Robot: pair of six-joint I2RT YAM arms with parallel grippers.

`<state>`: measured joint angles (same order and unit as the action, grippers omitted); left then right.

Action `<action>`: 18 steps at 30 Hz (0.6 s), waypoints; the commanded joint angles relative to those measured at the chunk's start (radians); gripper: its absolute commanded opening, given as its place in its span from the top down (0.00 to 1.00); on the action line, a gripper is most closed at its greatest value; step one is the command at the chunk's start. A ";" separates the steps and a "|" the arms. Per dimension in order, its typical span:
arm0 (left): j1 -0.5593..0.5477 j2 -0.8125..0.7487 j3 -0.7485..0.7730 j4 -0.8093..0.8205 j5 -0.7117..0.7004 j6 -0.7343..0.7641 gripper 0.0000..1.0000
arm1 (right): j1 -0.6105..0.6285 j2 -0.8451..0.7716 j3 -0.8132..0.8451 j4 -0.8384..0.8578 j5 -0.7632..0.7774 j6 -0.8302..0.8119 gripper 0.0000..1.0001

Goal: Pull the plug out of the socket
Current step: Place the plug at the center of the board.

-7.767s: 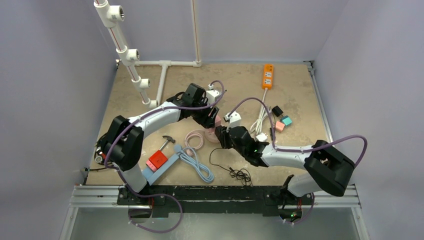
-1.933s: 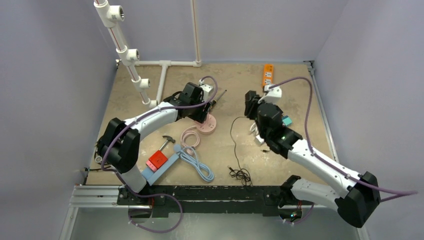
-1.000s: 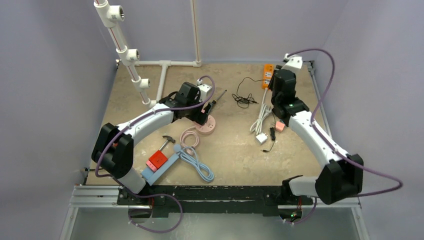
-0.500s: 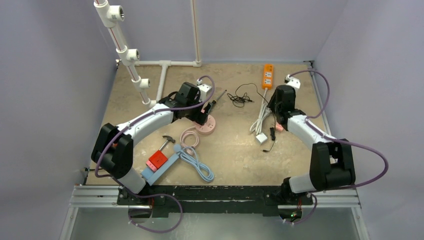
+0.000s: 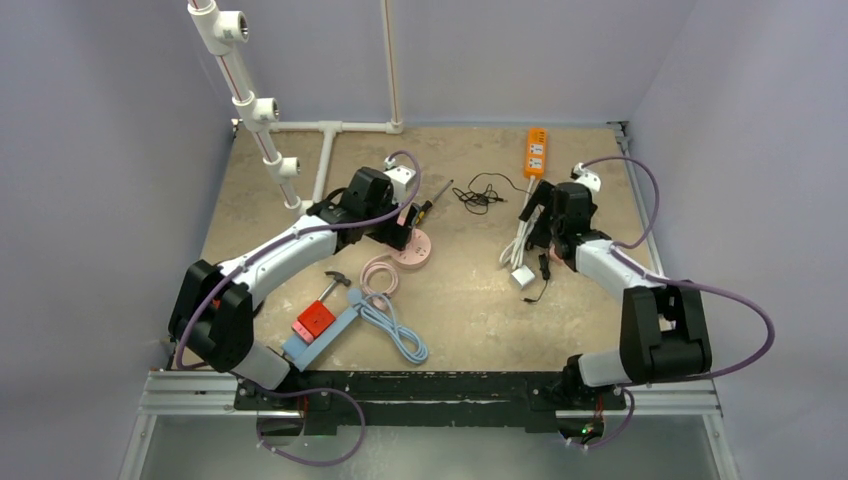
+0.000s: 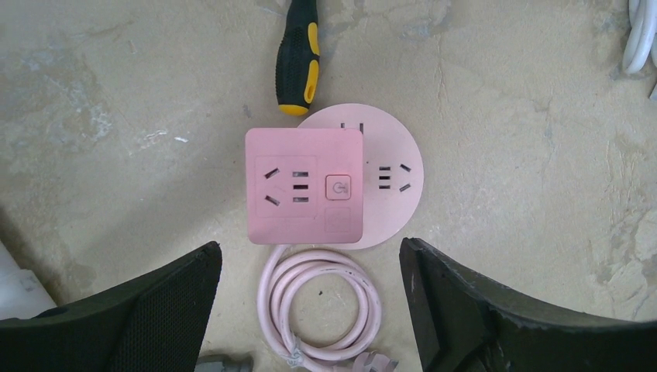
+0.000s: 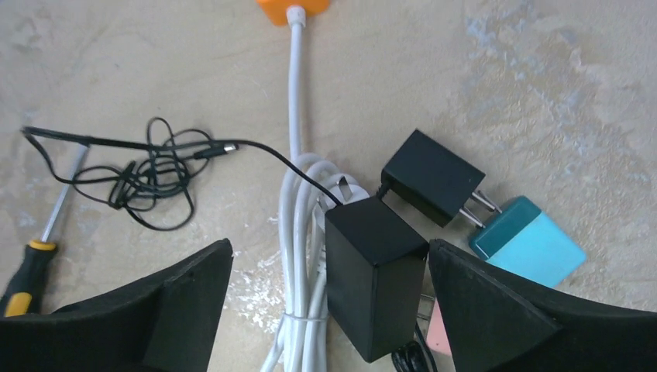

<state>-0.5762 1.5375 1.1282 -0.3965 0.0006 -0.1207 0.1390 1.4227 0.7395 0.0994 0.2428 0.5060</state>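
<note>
The pink socket (image 6: 304,186), a square block on a round base, lies on the table with all its holes bare. My left gripper (image 6: 307,252) hovers open over it, its fingers either side of the socket's coiled pink cord (image 6: 321,310). The black plug (image 7: 376,271) rests on a white cable bundle (image 7: 298,232) at the right. Its thin black cord (image 7: 147,174) trails left to a tangle. My right gripper (image 7: 331,248) stands wide open around the plug. From above, the left gripper (image 5: 405,225) covers part of the socket (image 5: 415,252), and the right gripper (image 5: 545,222) hides the plug.
An orange power strip (image 5: 537,152) lies at the back right. A small black adapter (image 7: 434,177) and a teal one (image 7: 527,240) sit beside the plug. A screwdriver (image 6: 298,54) lies behind the socket. Hammer (image 5: 330,285), red block (image 5: 316,320), blue cable (image 5: 395,330) front left; white pipes (image 5: 260,110) back left.
The right arm moved from the middle of the table to the adapters and its jaws opened, leaving the plug on the white cables. The left arm barely shifted.
</note>
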 commanded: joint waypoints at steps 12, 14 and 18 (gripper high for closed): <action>0.013 0.012 -0.011 0.076 -0.047 -0.036 0.15 | -0.004 -0.295 0.093 -0.054 -0.050 -0.080 0.01; 0.013 0.022 -0.022 0.098 -0.026 -0.031 0.15 | -0.003 -0.331 0.084 -0.041 -0.091 -0.100 0.01; 0.012 0.027 -0.051 0.163 0.091 -0.037 0.16 | -0.003 -0.382 0.050 -0.016 -0.168 -0.128 0.01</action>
<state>-0.5697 1.5600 1.1023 -0.3237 -0.0021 -0.1390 0.1383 1.0824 0.7883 0.0566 0.1726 0.4339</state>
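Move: The right hand's open fingers are right around the black adapter just let go, about 4 cm below and 2 cm to the right. The second black adapter lies some 4 cm ahead and 5 cm right, the teal plug 2 cm ahead and 8 cm right, the white cord bundle 3 cm left and level. From the left hand, the pink square socket sits about 3 cm ahead, 3 cm right and 5 cm below, and the pink round socket 2 cm ahead and 5 cm right. With its fingers staying wide open, the right hand climbs clear of the black adapter by about 14 cm, slowly at first and then faster, easing back a little late on while the wrist tips the fingertips up some 20 degrees towards the far wall. The left hand, also empty and open, hovers over the pink sockets, rising a centimetre and then sinking about two towards the square one without touching it. ##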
